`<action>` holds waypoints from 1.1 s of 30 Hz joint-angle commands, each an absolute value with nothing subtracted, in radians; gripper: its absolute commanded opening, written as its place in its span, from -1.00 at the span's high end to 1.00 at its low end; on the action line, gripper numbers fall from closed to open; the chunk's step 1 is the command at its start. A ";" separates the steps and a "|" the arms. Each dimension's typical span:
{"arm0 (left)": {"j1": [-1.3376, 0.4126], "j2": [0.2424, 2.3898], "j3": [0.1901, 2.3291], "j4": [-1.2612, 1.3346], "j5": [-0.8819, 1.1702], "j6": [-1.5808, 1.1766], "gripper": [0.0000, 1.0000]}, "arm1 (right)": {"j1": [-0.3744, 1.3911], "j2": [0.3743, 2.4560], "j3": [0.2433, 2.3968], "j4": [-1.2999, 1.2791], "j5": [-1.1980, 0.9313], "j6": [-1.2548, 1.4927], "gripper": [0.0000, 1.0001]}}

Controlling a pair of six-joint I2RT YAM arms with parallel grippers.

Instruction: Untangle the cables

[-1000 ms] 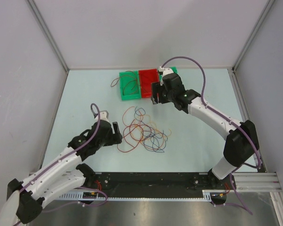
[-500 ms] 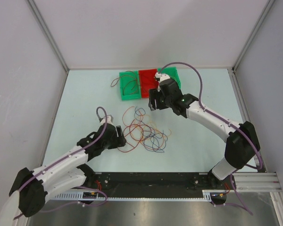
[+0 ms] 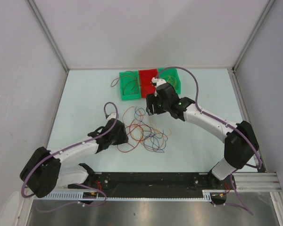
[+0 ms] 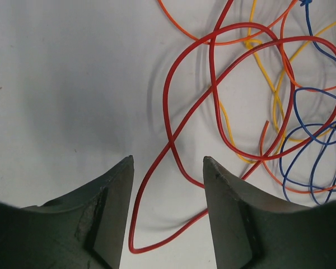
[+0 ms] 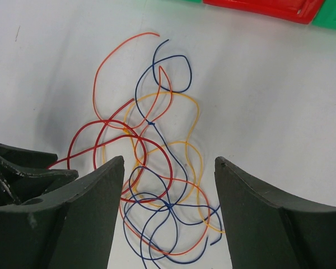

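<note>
The cables (image 3: 144,132) lie in one loose tangle of red, orange, yellow and blue loops on the pale table. My left gripper (image 3: 123,138) is low at the tangle's left edge. In the left wrist view its jaws (image 4: 168,159) stand open, one on either side of the end loop of a red cable (image 4: 166,101), which touches neither finger. My right gripper (image 3: 151,106) hovers above the tangle's far side. It is open and holds nothing, and the tangle (image 5: 171,207) shows on the table far beneath the gap between its fingers (image 5: 169,159).
Three small trays stand in a row at the back: a green one (image 3: 122,89) with thin cable loops in it, a red one (image 3: 147,74) and another green one (image 3: 175,75) partly behind the right arm. Grey walls enclose the table.
My left arm has reached right to the tangle's edge and its jaws have narrowed around the red loop. My right gripper has come from over the trays towards the tangle.
</note>
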State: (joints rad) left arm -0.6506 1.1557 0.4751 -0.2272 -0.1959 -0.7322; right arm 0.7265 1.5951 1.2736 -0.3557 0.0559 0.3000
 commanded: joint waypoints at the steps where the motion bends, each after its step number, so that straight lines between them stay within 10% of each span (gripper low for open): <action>1: -0.638 1.206 0.531 -0.143 -0.176 -0.707 -0.09 | 0.738 1.605 1.266 -0.318 0.049 0.311 -0.40; 10: -0.637 1.262 0.566 -0.140 -0.173 -0.695 0.99 | 0.742 1.621 1.261 -0.310 0.051 0.311 -0.39; 33: -0.634 0.888 1.236 -0.684 -0.405 -0.494 0.99 | 0.738 1.569 1.262 -0.304 0.075 0.330 -0.38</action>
State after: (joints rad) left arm -0.6399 0.9161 1.1988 -0.5838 -0.3515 -0.5732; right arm 0.7383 1.6138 1.2587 -0.3370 0.0528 0.3168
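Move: The left hand hovers low and partly open over the thick red cable: its crossing strands lie about 1 cm ahead, 1 cm to the right and 1 cm below. The blue cable's knot is some 14 cm right, level fore and aft, and the left green bin about 27 cm ahead and 2 cm right, both roughly at table height. From the right hand, those red strands lie about 10 cm back, 13 cm left and 15 cm below. The left hand eases a centimetre or so forward and to its right, almost level, while its fingers shut fully on the crossing strands of the thick red cable lying between them. Keeping that pinch, it pulls the cable fast up off the table and away from the blue and orange tangle, rising about 31 cm with a net drift of some 5 cm forward, as the wrist tips up about 30 degrees so that the fingers point farther outward. ##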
